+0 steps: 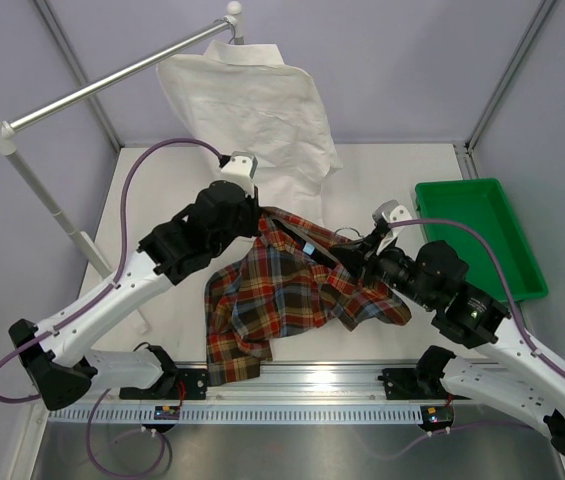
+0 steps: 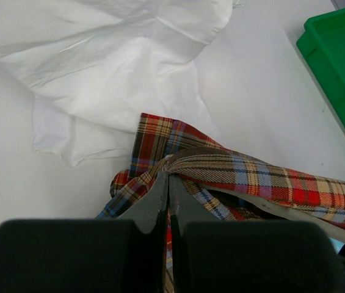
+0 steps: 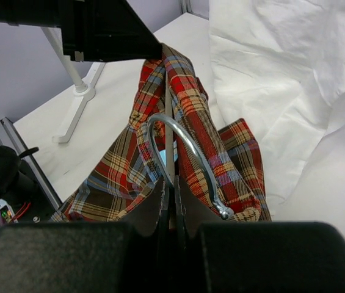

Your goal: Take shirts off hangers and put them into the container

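The red-orange plaid shirt [image 1: 282, 290] lies bunched on the white table between my arms, its collar lifted. My left gripper [image 1: 260, 216] is shut on a fold of the plaid collar [image 2: 221, 163] above the table. My right gripper [image 1: 354, 258] is shut on the thin stem of a hanger [image 3: 171, 143], just below its metal hook [image 3: 190, 146]; the plaid shirt still drapes around this hanger. The off-white shirt [image 1: 252, 100] hangs from the silver rail, its hem resting on the table [image 2: 99, 67]; its hanger is hidden. The green container [image 1: 477, 235] stands at the right.
The silver rail [image 1: 112, 85] crosses the back left on a white stand whose foot [image 3: 77, 107] rests on the table's left side. A metal mounting track [image 1: 302, 380] runs along the near edge. Frame posts stand at the back corners.
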`<state>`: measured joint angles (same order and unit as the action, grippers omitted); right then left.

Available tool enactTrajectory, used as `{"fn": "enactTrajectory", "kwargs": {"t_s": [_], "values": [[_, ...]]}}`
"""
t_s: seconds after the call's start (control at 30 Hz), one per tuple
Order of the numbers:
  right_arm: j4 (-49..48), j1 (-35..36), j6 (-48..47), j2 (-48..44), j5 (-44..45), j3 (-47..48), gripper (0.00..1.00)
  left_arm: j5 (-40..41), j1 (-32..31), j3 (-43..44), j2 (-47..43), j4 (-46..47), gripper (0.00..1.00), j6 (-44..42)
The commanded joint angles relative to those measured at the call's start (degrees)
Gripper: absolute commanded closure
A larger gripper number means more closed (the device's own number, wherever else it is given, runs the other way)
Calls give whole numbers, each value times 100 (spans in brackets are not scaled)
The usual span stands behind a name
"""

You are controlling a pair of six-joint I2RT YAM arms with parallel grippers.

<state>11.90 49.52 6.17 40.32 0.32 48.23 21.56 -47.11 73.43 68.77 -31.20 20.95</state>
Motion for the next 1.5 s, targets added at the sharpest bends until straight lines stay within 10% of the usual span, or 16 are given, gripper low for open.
{"fn": "enactTrajectory", "kwargs": {"t_s": [0.0, 1.0, 1.13, 1.47], "values": [[-592, -30, -151, -243, -146, 451, 100, 296, 53, 260, 75, -114, 100, 111], [-1093, -21, -450, -147, -102, 785, 100, -1004, 53, -407, -83, 245, 93, 15], [-1120, -21, -477, -6, -58, 767, 100, -953, 53, -663, -478, 457, 78, -152], [-1128, -30, -503, 336, 153, 556, 100, -575, 106, -839, -1454, 290, 7, -1038]]}}
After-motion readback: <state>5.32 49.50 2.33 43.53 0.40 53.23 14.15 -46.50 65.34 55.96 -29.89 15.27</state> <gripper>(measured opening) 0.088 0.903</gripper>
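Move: The left hand still pinches the plaid shirt's shoulder at the hanger's left end, which lies inside the cloth about 2 cm to the hand's right and a centimetre back. For the right hand, holding the hanger by its neck, that end is about 8 cm ahead, 19 cm left, roughly level. From the left hand, the shirt's body hangs about 12 cm back, 6 cm right and 15 cm below, while the white shirt is some 20 cm straight ahead, near hand height. The left hand draws the shirt's shoulder down about 4 cm and a little right at the hanger's left end, then opens wide and lets go as it backs off some 4 cm, swinging up and left. Meanwhile the right hand keeps its grip on the hanger's neck and raises it about 7 cm, tipping its fingers up some 10 degrees, then eases forward and sinks a couple of centimetres. ##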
